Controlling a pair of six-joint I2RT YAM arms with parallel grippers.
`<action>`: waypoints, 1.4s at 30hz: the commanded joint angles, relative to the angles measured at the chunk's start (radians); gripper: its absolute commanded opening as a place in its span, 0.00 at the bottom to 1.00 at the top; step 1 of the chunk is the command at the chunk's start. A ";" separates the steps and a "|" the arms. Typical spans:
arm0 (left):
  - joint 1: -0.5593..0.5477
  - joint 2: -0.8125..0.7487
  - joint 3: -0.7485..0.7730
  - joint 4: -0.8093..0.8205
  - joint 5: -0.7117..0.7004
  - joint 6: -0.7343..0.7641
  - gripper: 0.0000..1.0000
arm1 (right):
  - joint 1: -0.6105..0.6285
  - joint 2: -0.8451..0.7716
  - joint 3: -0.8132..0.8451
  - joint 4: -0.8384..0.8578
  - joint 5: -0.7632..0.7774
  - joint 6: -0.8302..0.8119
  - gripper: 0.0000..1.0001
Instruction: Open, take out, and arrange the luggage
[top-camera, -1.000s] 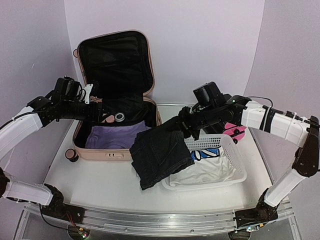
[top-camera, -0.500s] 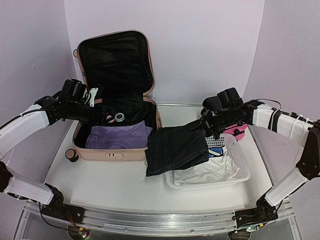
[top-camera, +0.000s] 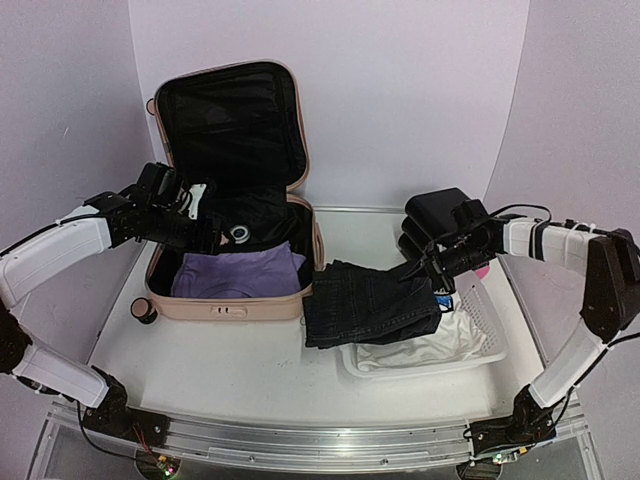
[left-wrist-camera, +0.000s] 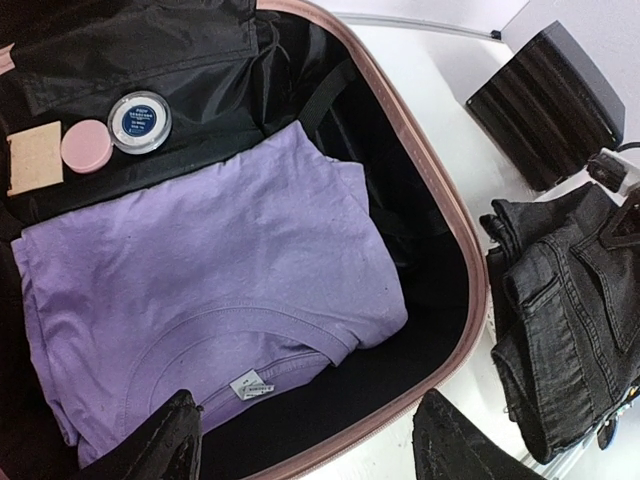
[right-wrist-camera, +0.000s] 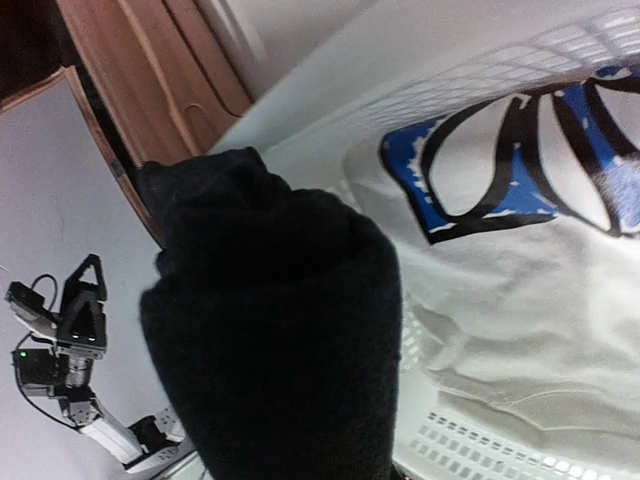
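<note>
The luggage (top-camera: 226, 308), a pale pink hard-shell suitcase, lies open with its black-lined lid (top-camera: 230, 125) standing up. A folded purple shirt (left-wrist-camera: 200, 290) fills its base. My left gripper (left-wrist-camera: 310, 452) hovers open over the shirt's collar end, touching nothing. My right gripper (top-camera: 436, 268) is shut on a pair of black jeans (top-camera: 368, 302), which hangs over the left end of the white basket (top-camera: 492, 345). In the right wrist view the bunched jeans (right-wrist-camera: 280, 330) hide the fingers.
A white shirt with a blue print (right-wrist-camera: 520, 250) lies in the basket. A black drawer box (left-wrist-camera: 550, 100) stands behind the basket. A round tin (left-wrist-camera: 139, 120), a pink disc (left-wrist-camera: 86, 145) and a tan pad (left-wrist-camera: 33, 160) sit at the suitcase's back.
My right gripper has carried the jeans to the right and lower, from beside the suitcase to the basket. The left gripper has shifted slightly right over the suitcase.
</note>
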 joint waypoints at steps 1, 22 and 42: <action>0.005 0.006 0.060 0.023 0.022 -0.006 0.73 | -0.017 0.076 0.026 -0.136 -0.065 -0.269 0.00; 0.004 0.039 0.080 0.023 0.030 -0.009 0.73 | -0.025 0.050 0.088 -0.318 0.346 -0.701 0.00; -0.190 0.238 0.133 0.198 0.221 -0.223 0.68 | 0.025 -0.046 0.057 -0.132 0.562 -0.974 0.00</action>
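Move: The jeans, already held by the right hand, are bound for the white basket, whose middle lies about 8 cm back, 5 cm to the right and 9 cm below that hand. The box stack is some 18 cm ahead and 13 cm right of the same hand; the suitcase is 44 cm left and 6 cm ahead. From the left hand, the jeans' middle is roughly 36 cm right and 10 cm back, the purple shirt 3 cm right and 6 cm ahead. The jeans stay pinched in the right hand as it brings them about 7 cm to the right and 6 cm down at the basket's far side, the wrist swinging some 50 degrees so the fingers turn counter-clockwise and dip more steeply. The left hand mostly waits, then sweeps about 9 cm right across the open suitcase towards its right rim, sinking slightly, fingers still open. ##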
